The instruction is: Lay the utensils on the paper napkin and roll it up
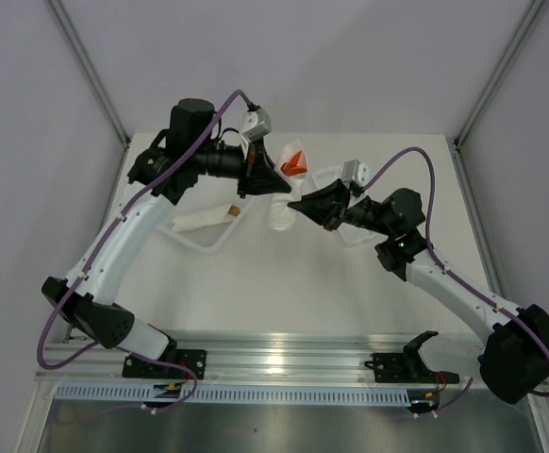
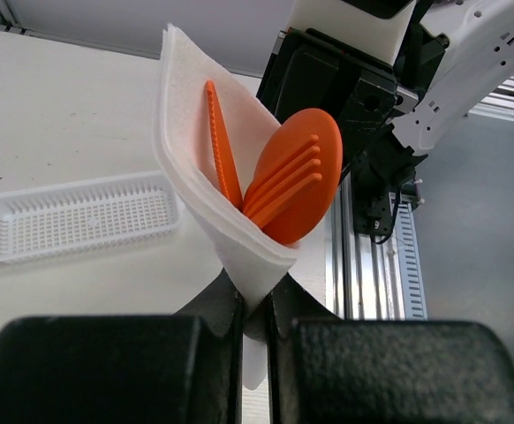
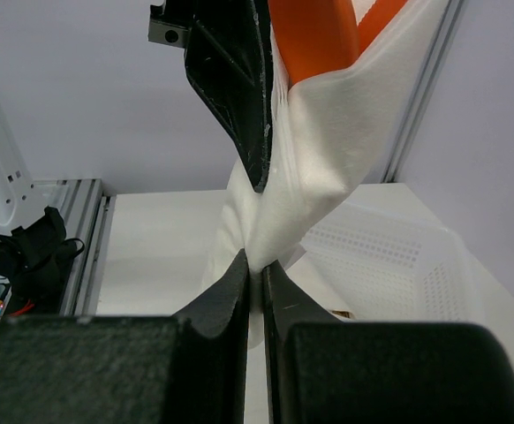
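The paper napkin (image 2: 191, 168) is folded into a cone held off the table, and the orange utensils (image 2: 294, 172) stick out of its open end. A knife (image 2: 221, 146), a fork and a spoon show there. My left gripper (image 2: 255, 296) is shut on the cone's lower tip. My right gripper (image 3: 257, 265) is shut on another fold of the napkin (image 3: 328, 150), just below the left gripper's black fingers (image 3: 235, 88). From above, both grippers (image 1: 280, 185) (image 1: 295, 205) meet at mid-table, with the utensils (image 1: 295, 164) poking out behind them.
A white mesh basket (image 2: 71, 216) lies on the table to the left. It holds a white paper roll with a brown tip (image 1: 208, 217). A second white basket (image 3: 398, 265) sits under the right arm. The aluminium rail (image 1: 284, 354) runs along the near edge.
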You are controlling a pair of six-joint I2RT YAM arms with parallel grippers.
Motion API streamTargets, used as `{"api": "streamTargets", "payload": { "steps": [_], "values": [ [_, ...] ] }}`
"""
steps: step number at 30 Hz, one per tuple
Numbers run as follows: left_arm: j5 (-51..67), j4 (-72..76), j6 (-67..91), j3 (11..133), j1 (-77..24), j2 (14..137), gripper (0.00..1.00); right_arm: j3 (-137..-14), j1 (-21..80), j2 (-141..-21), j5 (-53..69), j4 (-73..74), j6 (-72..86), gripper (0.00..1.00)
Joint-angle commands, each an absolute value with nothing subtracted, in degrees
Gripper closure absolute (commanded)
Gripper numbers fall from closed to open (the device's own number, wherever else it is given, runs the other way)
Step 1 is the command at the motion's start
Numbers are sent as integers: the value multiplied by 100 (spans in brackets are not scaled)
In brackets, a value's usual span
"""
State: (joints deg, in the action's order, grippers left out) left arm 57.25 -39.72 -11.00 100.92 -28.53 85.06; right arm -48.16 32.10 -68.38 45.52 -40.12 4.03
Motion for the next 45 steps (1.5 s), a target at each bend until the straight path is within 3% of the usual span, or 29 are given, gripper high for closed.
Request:
{"api": "streamTargets", "payload": {
  "steps": [1,9,10,11,12,13,16,20,25,28,29,32,34,36,41,45],
  "values": [
    [5783,-3946,-1213,10327,-2856,8323,95,-5071,3208,-6759,4562,-4114,325,100],
    [5959,-3955,-1134,10371,-2856,8323,98,-5071,3199,-6820,4456,-4122,396,100],
    [5959,-3990,-1151,10354,-2856,8315,93,-5071,3208,-6812,4456,-4122,413,100],
    [5942,-4016,-1169,10345,-2856,8314,82,-5071,3208,-6803,4456,-4122,413,100],
    [5898,-4043,-1186,10327,-2856,8288,52,-5071,3199,-6794,4447,-4105,404,100],
    [5845,-4052,-1187,10318,-2856,8279,43,-5071,3208,-6785,4447,-4087,396,100],
    [5643,-4166,-1318,10310,-2848,8218,33,-5063,3199,-6733,4377,-4017,343,100],
    [5599,-4298,-1459,10222,-2813,8139,34,-5027,3208,-6671,4289,-4034,343,100],
    [5423,-4245,-1582,9914,-2786,8051,43,-5027,3199,-6618,4306,-4087,395,100],
    [5370,-4088,-1521,9747,-2786,8033,60,-5054,3199,-6636,4421,-4157,483,100],
    [5370,-4070,-1486,9738,-2786,8051,74,-5054,3208,-6636,4430,-4157,492,100],
    [5431,-3990,-1389,9791,-2795,8068,86,-5054,3199,-6653,4430,-4157,510,100],
    [5449,-3999,-1362,9861,-2795,8077,85,-5062,3208,-6662,4438,-4157,527,100],
    [5414,-4069,-1389,9887,-2795,8051,55,-5062,3208,-6671,4377,-4140,562,100],
    [4923,-4333,-1381,9888,-2638,7840,1,-5220,3208,-6776,3860,-3780,632,100],
    [3835,-4491,-976,9940,-2374,7612,0,-5422,3208,-7241,3174,-3648,992,100]
  ]
}}
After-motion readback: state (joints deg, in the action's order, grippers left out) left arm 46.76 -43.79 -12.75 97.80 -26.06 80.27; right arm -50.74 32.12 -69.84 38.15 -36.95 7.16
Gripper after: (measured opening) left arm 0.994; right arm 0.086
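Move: The rolled napkin with the utensils stands in mid-air, pinched by both hands, its middle only about 1 cm ahead of the left fingers and 2 cm above them. From the right fingers, which grip lower down, it is some 1 cm ahead and 5 cm above. From the left hand, the small white tray lies about 22 cm ahead, 17 cm right and 38 cm below; the large basket is about 26 cm ahead, 23 cm left and 36 cm below. The left fingers let go of the napkin roll: they part, nearly shut again about 1 cm lower, then spread wide as the hand backs off some 3 cm to its left, easing forward at the end. The right hand keeps its pinch, nearly still until it carries the roll about 2.5 cm forward at the last, tilting slightly. ##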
